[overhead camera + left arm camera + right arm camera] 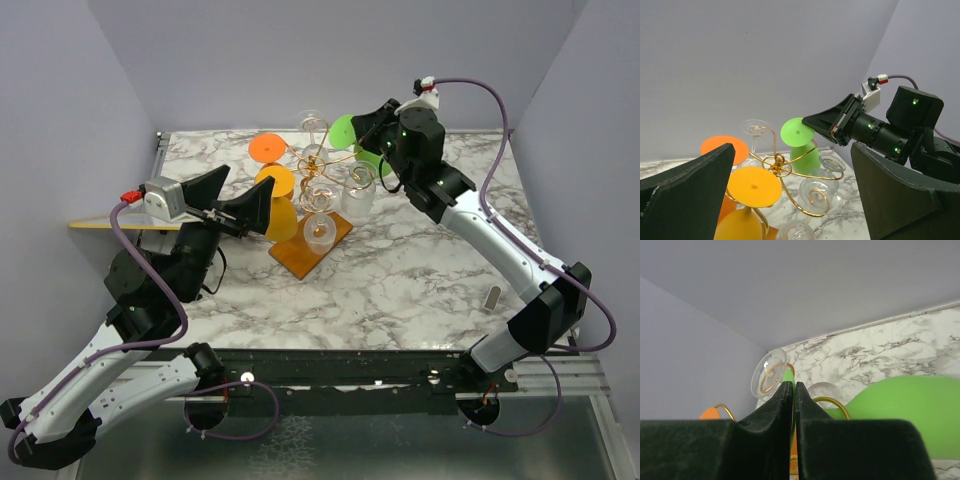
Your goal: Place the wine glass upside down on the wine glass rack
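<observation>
The green wine glass (372,160) hangs upside down on the gold wire wine glass rack (318,160), at its far right arm. My right gripper (358,128) is shut on the edge of the glass's round green foot (796,131). In the right wrist view a thin green sliver (788,376) shows between the closed pads, with the green bowl (905,415) to the right. My left gripper (240,195) stands wide open to the left of the rack with nothing between its fingers (700,185). The rack's wooden base (296,257) rests on the marble table.
Other upturned glasses fill the rack: an orange one (268,148), a yellow one (281,218) and three clear ones (312,122) (358,195) (320,232). A thin yellow board (100,224) juts out at the left wall. A small pale piece (492,296) lies near the right arm.
</observation>
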Robot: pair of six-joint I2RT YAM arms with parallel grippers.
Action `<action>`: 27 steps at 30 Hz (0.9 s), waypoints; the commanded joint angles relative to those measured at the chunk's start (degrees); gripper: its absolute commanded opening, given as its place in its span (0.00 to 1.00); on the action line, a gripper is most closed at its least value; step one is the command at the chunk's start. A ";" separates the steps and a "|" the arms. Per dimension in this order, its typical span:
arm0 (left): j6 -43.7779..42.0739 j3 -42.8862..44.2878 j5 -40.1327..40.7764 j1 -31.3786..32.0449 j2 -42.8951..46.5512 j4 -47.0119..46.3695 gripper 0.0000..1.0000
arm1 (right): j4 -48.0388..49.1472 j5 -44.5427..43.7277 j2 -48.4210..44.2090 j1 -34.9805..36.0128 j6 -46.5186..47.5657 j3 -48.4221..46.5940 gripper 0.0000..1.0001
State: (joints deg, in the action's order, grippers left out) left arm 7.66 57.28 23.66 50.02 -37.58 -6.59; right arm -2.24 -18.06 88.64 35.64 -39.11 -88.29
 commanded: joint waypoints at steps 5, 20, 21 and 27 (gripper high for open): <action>-0.62 0.29 1.47 0.34 -0.56 0.99 0.99 | -1.34 0.44 0.48 -0.44 0.60 -3.09 0.36; 0.07 0.20 2.35 0.35 0.15 2.41 0.99 | -2.62 0.92 -0.73 -0.65 3.80 -3.69 0.39; 0.07 0.20 2.41 0.34 0.22 2.47 0.99 | -2.74 0.79 -0.95 -0.65 4.24 -3.58 0.39; 0.25 0.20 2.66 0.34 0.76 3.91 0.99 | -2.81 -0.32 -4.68 -0.66 7.08 0.20 0.57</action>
State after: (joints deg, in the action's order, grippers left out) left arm 7.68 57.28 24.93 50.02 -37.69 -4.16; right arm -4.05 -17.78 88.09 35.22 -34.92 -90.35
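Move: The right hand still holds the green wine glass upside down by the edge of its foot. The glass's middle is about 8 cm below and 1 cm back, and its bowl leans to the right. Its hook on the rack lies some 4 cm below, 1 cm left and 1 cm back. The rear clear glass is roughly 8 cm left and 5 cm farther out, the right-front clear glass about 8 cm back. From the left hand the green glass is some 20 cm ahead and 18 cm right. Up by only about 1.5 cm, the right hand lifts off the green glass's foot as its fingers spread from nearly shut to half open, letting go of the rim. It then hovers just above the hook, still opening, easing slightly right with a small roll at the very end. ##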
